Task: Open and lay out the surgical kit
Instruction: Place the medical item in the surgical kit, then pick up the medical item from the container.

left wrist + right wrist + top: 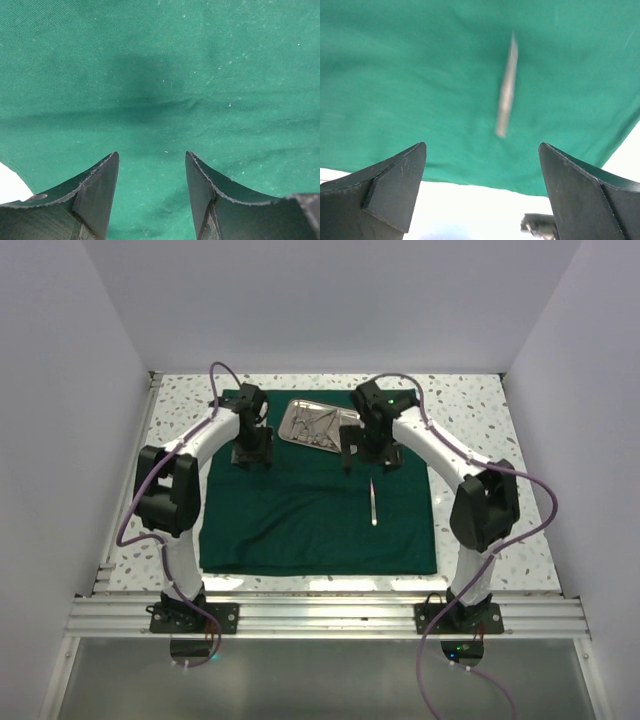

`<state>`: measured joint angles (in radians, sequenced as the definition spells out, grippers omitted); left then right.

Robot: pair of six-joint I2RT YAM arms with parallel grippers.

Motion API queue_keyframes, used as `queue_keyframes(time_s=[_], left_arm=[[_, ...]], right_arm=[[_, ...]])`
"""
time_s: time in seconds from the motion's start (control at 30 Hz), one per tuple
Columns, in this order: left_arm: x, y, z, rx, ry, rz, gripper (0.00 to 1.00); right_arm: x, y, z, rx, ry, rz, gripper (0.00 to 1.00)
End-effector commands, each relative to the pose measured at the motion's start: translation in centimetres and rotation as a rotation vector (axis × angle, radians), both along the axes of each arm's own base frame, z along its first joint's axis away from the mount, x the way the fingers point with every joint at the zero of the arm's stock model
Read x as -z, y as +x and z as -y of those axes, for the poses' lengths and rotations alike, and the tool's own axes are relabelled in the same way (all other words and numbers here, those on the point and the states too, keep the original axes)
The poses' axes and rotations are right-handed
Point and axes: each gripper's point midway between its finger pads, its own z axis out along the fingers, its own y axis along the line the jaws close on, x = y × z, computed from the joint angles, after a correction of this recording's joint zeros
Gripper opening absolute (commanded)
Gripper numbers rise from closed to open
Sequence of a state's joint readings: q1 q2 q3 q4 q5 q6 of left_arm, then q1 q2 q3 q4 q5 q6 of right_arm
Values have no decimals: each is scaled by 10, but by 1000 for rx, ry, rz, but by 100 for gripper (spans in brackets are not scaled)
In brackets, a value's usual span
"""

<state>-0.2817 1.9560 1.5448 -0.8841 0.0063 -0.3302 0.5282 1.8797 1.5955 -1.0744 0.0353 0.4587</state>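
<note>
The surgical kit's dark green cloth (300, 515) lies spread flat on the table. At its back edge stands the shiny steel tray (318, 424) with several slim silver instruments in it. One slim silver tweezers (373, 502) lies alone on the cloth right of centre, blurred in the right wrist view as the tweezers (506, 95). My right gripper (368, 454) hangs between the tray and the tweezers, and the right gripper (482, 145) stands wide open and holds nothing. My left gripper (252, 452) is low over the cloth (160, 75) left of the tray, and the left gripper (152, 157) is open with only fabric below.
The speckled tabletop (470, 410) shows around the cloth, with white walls on three sides. An aluminium rail (320, 615) carries both arm bases at the near edge. In the right wrist view a small metal piece (537, 224) shows at the bottom, over a bright white area.
</note>
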Motion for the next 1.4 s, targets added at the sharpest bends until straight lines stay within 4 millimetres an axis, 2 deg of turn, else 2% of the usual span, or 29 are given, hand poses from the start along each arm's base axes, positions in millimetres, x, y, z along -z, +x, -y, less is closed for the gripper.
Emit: queue_keyframes(time_s=[0.0, 0.07, 0.1, 0.17, 0.2, 0.23, 0.27, 0.3, 0.33, 0.4, 0.57, 0.8, 0.83, 1.03, 1.2, 1.27, 1.3, 1.37], left_arm=[[-31, 20, 7, -8, -47, 107, 59], [-32, 20, 7, -7, -45, 107, 59], [-33, 20, 7, -7, -45, 106, 59], [-34, 19, 6, -2, -45, 106, 59], [-35, 18, 6, -2, -45, 106, 59], [-35, 16, 5, -1, -42, 103, 59], [-38, 15, 5, -2, -42, 108, 59], [-38, 13, 4, -1, -40, 107, 59], [-38, 12, 3, -1, -40, 107, 59], [-40, 9, 2, -3, -38, 111, 59], [-40, 4, -1, -8, -30, 113, 59], [-34, 5, -1, -10, -30, 104, 58], [-33, 5, -1, -11, -27, 101, 58], [-30, 5, -2, -3, -22, 90, 58], [-27, 5, -2, 2, -17, 82, 58], [-28, 6, -2, 4, -17, 82, 58], [-26, 6, -2, 2, -16, 79, 57], [-26, 6, -3, 1, -15, 78, 57]], right_arm=[[-49, 44, -13, -2, 24, 159, 98], [-48, 66, -23, -8, 28, 188, 98], [-44, 88, -33, -10, 34, 213, 97], [-33, 109, -43, -22, 27, 226, 96], [-46, 126, -52, -22, 49, 276, 96], [-16, 136, -57, -27, 27, 232, 95], [-11, 143, -60, -27, 26, 231, 94], [-19, 155, -65, -25, 43, 261, 93], [3, 159, -68, -31, 27, 230, 91], [11, 167, -71, -24, 29, 237, 90], [35, 169, -67, -2, 7, 217, 85], [49, 166, -67, -9, 1, 187, 72], [51, 166, -67, -7, 1, 184, 67], [66, 168, -68, 5, 7, 169, 62], [76, 174, -66, 31, 19, 158, 48], [82, 173, -63, 35, 13, 142, 44], [86, 171, -62, 31, 8, 134, 38], [91, 168, -59, 34, -1, 116, 34]])
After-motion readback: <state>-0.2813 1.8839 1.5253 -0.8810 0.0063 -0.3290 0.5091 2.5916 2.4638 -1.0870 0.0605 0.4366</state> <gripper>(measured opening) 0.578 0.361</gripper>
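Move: Beyond the right hand, about 20 cm ahead, 9 cm to its left and 8 cm lower, the tweezers lie across the tray's near rim. The tray's middle is some 5 cm farther out and 3 cm left of them; a flat steel tool in the tray is about 3 cm beyond them and 5 cm right. The scalpel lies on the cloth 9 cm below the hand, about 1 cm back. From the left hand, the tweezers are about 12 cm ahead, 20 cm right and 5 cm lower. Swinging forward about 16 cm and left half as far, the wide-open right hand leaves the scalpel, arcs up, then drops some 14 cm from its peak to the near end of the tweezers. There it stays almost still, fingertips tipped slightly forward, and narrows its fingers to about a third open either side of the tweezers; a firm grip isn't visible. The left hand rises about 2 cm. ##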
